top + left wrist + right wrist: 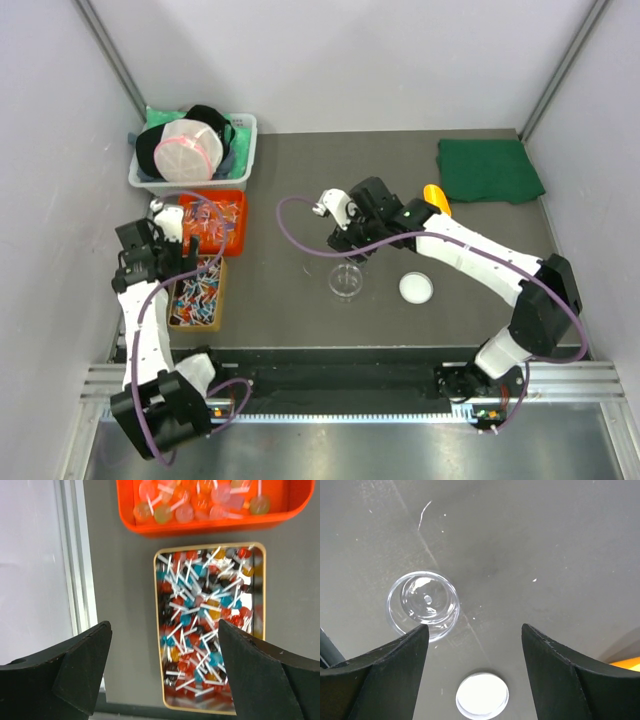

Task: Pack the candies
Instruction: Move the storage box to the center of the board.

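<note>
The candies (205,625) are small red, blue and yellow sweets on white sticks, piled in a gold-rimmed tin (196,292). My left gripper (164,625) hangs open above the tin's left edge, with nothing between its black fingers (80,665). It shows at the table's left side in the top view (170,258). A clear empty jar (423,602) stands at mid-table (347,281), its white lid (482,696) lying flat beside it (416,288). My right gripper (475,627) hovers open above the bare mat between jar and lid, holding nothing.
An orange tray (213,222) of larger pale lollipops sits just behind the tin (210,522). A white bin (240,160) with a cap and pouch is at back left. An orange scoop (436,198) and a folded green cloth (488,168) lie at back right.
</note>
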You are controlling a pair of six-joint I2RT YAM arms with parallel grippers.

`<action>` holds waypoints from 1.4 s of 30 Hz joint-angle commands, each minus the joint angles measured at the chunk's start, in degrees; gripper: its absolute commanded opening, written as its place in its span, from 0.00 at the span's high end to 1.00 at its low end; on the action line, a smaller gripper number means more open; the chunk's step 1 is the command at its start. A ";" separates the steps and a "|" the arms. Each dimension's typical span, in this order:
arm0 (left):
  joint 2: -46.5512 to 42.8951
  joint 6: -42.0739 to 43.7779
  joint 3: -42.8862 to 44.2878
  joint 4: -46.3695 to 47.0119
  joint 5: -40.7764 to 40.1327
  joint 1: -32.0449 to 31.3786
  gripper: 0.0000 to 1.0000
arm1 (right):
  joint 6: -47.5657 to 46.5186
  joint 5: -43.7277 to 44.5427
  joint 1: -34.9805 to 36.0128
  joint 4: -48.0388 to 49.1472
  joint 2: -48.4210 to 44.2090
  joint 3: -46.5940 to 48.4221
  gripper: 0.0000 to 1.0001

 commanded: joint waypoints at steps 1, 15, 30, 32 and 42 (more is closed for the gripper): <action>-0.82 4.88 -0.76 -4.46 4.30 4.40 0.09 | -1.21 -0.67 -0.98 -1.02 -2.20 3.27 0.26; 11.83 9.11 -2.43 -1.39 11.71 12.94 0.17 | -0.95 -0.49 -1.07 -1.46 0.26 4.06 0.25; 18.51 10.95 -1.47 5.21 9.59 14.61 0.24 | -0.86 0.12 -1.16 -1.46 2.20 3.71 0.26; 18.87 11.30 -1.11 5.39 10.12 15.14 0.25 | -0.86 0.12 -1.07 -1.46 2.46 3.71 0.26; 20.80 12.71 -1.29 7.58 9.77 16.37 0.34 | -0.78 0.12 -1.16 -1.90 3.87 4.59 0.26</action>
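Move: The storage box, the gold-rimmed one full of lollipops, has its middle about 3 cm to the right of my open left hand, 4 cm back and some 12 cm below. The orange box stands about 10 cm ahead of that hand and 5 cm to its right, equally low; the white basket is roughly 23 cm ahead and 1 cm right. From my right hand the storage box lies about 31 cm left, 4 cm back and 14 cm below. I sink my left hand about 9 cm to the storage box's left wall, first drawing back some 3 cm, then easing about 5 cm left in all as it goes down. The wrist tips some 15 degrees to point more steeply down, and I narrow the fingers by about a quarter, one outside the left wall and the other over its inner side, still without a visible grip. ##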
